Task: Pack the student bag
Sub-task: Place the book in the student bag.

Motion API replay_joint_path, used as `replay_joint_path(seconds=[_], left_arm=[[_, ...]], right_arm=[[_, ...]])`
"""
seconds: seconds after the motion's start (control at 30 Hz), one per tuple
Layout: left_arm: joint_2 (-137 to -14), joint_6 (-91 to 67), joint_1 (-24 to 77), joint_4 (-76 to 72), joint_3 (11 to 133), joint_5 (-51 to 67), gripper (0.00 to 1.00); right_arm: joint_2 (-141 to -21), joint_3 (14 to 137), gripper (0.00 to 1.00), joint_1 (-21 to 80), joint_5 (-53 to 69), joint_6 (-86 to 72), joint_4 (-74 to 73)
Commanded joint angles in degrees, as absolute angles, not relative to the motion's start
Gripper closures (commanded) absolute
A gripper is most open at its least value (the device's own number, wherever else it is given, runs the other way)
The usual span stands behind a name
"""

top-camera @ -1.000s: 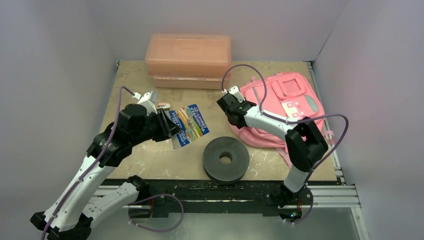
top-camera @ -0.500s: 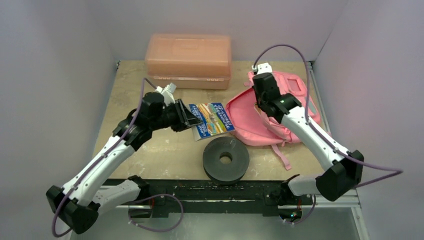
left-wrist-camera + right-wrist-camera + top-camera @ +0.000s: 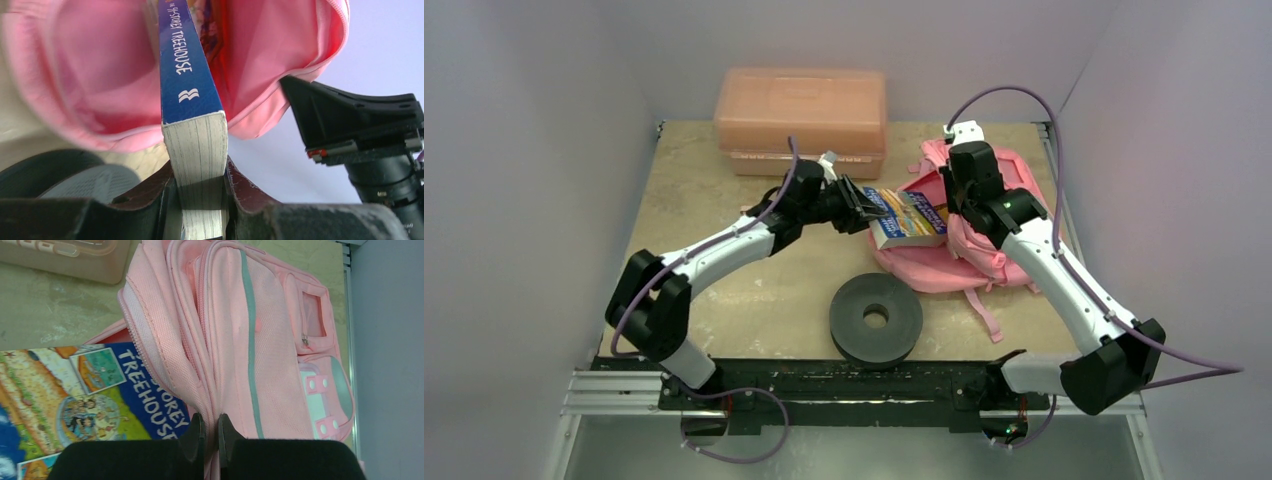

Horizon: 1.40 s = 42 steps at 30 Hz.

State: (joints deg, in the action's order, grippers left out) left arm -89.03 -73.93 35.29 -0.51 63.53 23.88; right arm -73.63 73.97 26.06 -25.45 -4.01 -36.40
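The student bag [image 3: 1009,262] is a pink fabric backpack lying at the table's right. My right gripper [image 3: 953,212] is shut on the upper edge of its opening [image 3: 210,432] and holds the bag's mouth up. My left gripper [image 3: 862,206] is shut on a thick paperback book [image 3: 910,217] with a blue spine [image 3: 181,70], clamped across its page block [image 3: 199,185]. The book's far end pokes into the open mouth, with pink lining [image 3: 100,75] around it. In the right wrist view the book's cover [image 3: 75,400] lies under the lifted flap [image 3: 165,355].
A rigid salmon-pink plastic box [image 3: 802,115] stands at the back edge. A black disc with a centre hole [image 3: 875,318] lies at the front, just below the book. The bag's straps [image 3: 986,312] trail toward the front right. Grey walls close in both sides.
My left arm has swung right and carried the book from mid-table into the bag's mouth. My right gripper closed on the bag's edge and lifted it, opening the bag.
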Motion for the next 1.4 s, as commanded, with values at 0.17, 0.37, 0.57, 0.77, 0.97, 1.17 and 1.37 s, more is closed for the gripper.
replay_joint_path(seconds=[0.17,0.37,0.57,0.77,0.97,1.17,1.37], left_arm=[[-90.14,-78.87,41.4,-20.6,69.18,20.37,1.0],[-97.45,-82.43,43.05,-24.5,75.17,21.09,1.0],[-112.01,-83.28,46.5,-20.5,88.22,20.38,1.0],[-124.97,-82.92,48.57,-14.18,101.38,16.81,1.0],[-126.97,-82.8,49.2,-7.69,101.67,15.8,1.0],[-123.29,-79.26,48.76,-0.8,99.24,19.11,0.58],[-112.93,-66.78,45.58,6.18,94.02,22.29,0.16]], right_arm=[[-69.51,77.0,1.0,26.16,-25.35,-5.6,-26.57],[-67.95,76.84,1.0,26.14,-23.31,-7.1,-27.06],[-65.99,75.94,1.0,26.13,-19.03,-8.92,-26.62],[-64.79,74.23,1.0,26.13,-19.8,-8.73,-25.12],[-63.57,72.75,1.0,26.17,-21.64,-8.36,-24.6],[-64.25,72.09,1.0,26.19,-22.24,-8.88,-24.48],[-65.63,71.49,1.0,26.18,-21.69,-10.39,-24.79]])
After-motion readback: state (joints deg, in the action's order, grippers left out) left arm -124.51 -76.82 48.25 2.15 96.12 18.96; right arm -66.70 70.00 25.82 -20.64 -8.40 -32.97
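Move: The left hand grips the book, with the student bag's mouth about 14 cm to its right, 2 cm back and 10 cm below. The grey roll lies some 20 cm back, 1 cm to its right; the plastic case is about 20 cm ahead, 16 cm left, both well below. The right hand already pinches the bag's raised flap; the mouth lies about 6 cm left, 3 cm back and 13 cm below it. Left hand arcs the book about 19 cm right, down into the bag, opens, retreating slightly; right keeps flap pinched. ##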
